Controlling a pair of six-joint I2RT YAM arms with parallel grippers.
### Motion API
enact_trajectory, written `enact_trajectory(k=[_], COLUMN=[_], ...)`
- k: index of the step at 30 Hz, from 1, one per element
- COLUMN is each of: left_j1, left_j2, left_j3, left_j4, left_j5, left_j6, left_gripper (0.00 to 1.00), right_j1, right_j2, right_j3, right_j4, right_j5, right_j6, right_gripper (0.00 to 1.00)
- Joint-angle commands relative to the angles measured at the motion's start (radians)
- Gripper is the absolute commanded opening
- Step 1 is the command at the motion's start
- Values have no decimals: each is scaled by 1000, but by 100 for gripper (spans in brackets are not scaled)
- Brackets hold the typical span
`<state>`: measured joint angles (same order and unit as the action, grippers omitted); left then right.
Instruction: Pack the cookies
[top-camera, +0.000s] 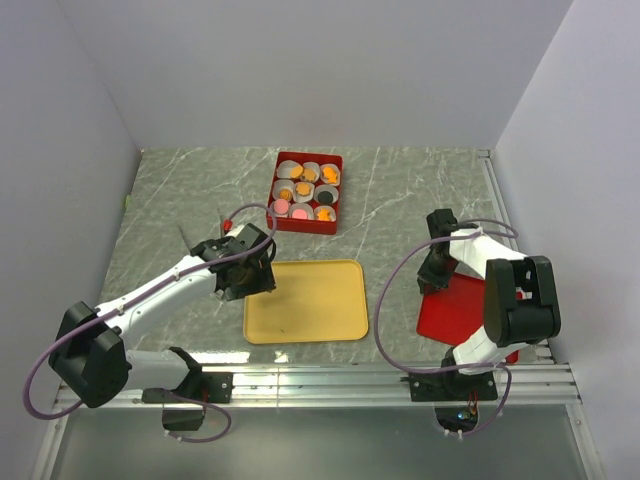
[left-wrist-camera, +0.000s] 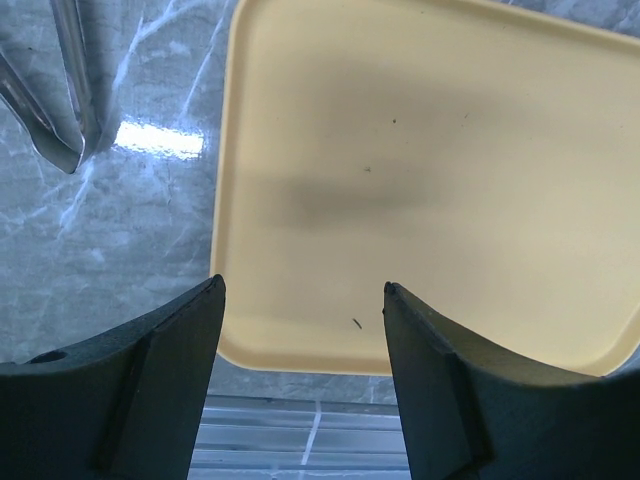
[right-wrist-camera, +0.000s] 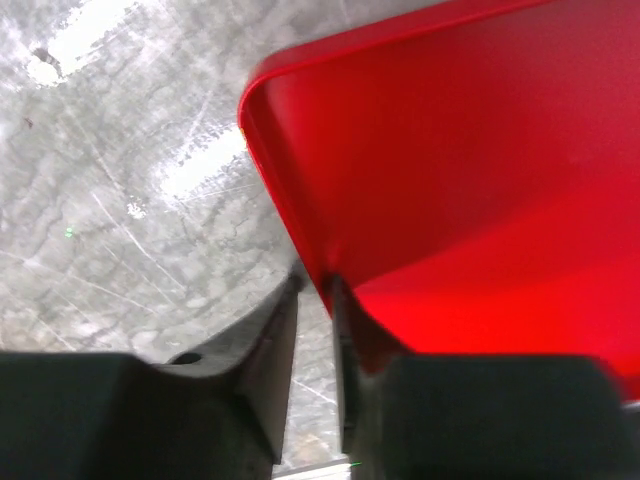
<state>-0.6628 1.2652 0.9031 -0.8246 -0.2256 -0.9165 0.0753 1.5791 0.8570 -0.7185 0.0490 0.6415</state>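
Note:
The cookies (top-camera: 306, 192), orange, pink, tan and one black, sit in white paper cups inside a red box (top-camera: 279, 163) at the back middle of the table. My left gripper (top-camera: 246, 278) (left-wrist-camera: 303, 286) hangs open over the near left edge of an empty yellow tray (top-camera: 312, 300) (left-wrist-camera: 420, 170), with nothing between its fingers. A flat red lid (top-camera: 455, 308) (right-wrist-camera: 450, 180) lies at the right. My right gripper (top-camera: 433, 270) (right-wrist-camera: 315, 281) has its jaws drawn close together over the lid's left rim, one finger on each side.
Shiny metal tongs (left-wrist-camera: 60, 90) lie on the marble table left of the yellow tray. White walls stand close on the left, back and right. An aluminium rail (top-camera: 330, 380) runs along the near edge by the arm bases.

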Motion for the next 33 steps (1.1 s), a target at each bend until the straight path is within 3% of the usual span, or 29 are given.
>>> enact_trajectory(k=[1, 4, 5, 13, 23, 27, 33], left_j1=[-4, -3, -3, -4, -1, -3, 0], left_j2=[-7, -12, -13, -32, -35, -82, -142], left_j3=[33, 42, 45, 158, 433, 461, 471], left_j4=[-13, -22, -24, -94, -142, -27, 103], left_j5=[-11, -20, -23, -57, -67, -14, 119], left_j6=[19, 18, 16, 31, 99, 165, 185], left_gripper=[70, 70, 70, 72, 75, 81, 92], right_j1=[-2, -2, 1, 99, 175, 173, 164], right_j2=[61, 71, 71, -37, -97, -94, -151], right_j3=[-46, -32, -21, 143, 617, 763, 814], right_j4=[102, 91, 85, -44, -187, -156, 141], right_j5=[-26, -38, -43, -77, -181, -355, -659], right_j6=[21, 15, 11, 24, 76, 104, 253], right_gripper=[18, 1, 0, 0, 0, 0, 0])
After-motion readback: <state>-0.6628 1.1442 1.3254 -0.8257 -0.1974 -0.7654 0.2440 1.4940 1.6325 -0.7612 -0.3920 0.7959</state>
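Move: The red lid's middle is about 9 cm right of the right hand and 7 cm back; the right fingers straddle its left rim near the far-left corner, at table height. From that hand the cookie box is roughly 28 cm left and 20 ahead, the yellow tray 28 left and 5 back. From the left hand the lid is some 48 cm right, 4 back and 8 lower. The right fingers finish shutting on the lid's left rim, then the hand sweeps the lid up about 31 cm, leftward and forward to bring it nearer the cookie box in plan, tipping up some 40 degrees and rolling its left side up. The empty left hand rises about 19 cm from over the yellow tray, tilting up and opening wider. ##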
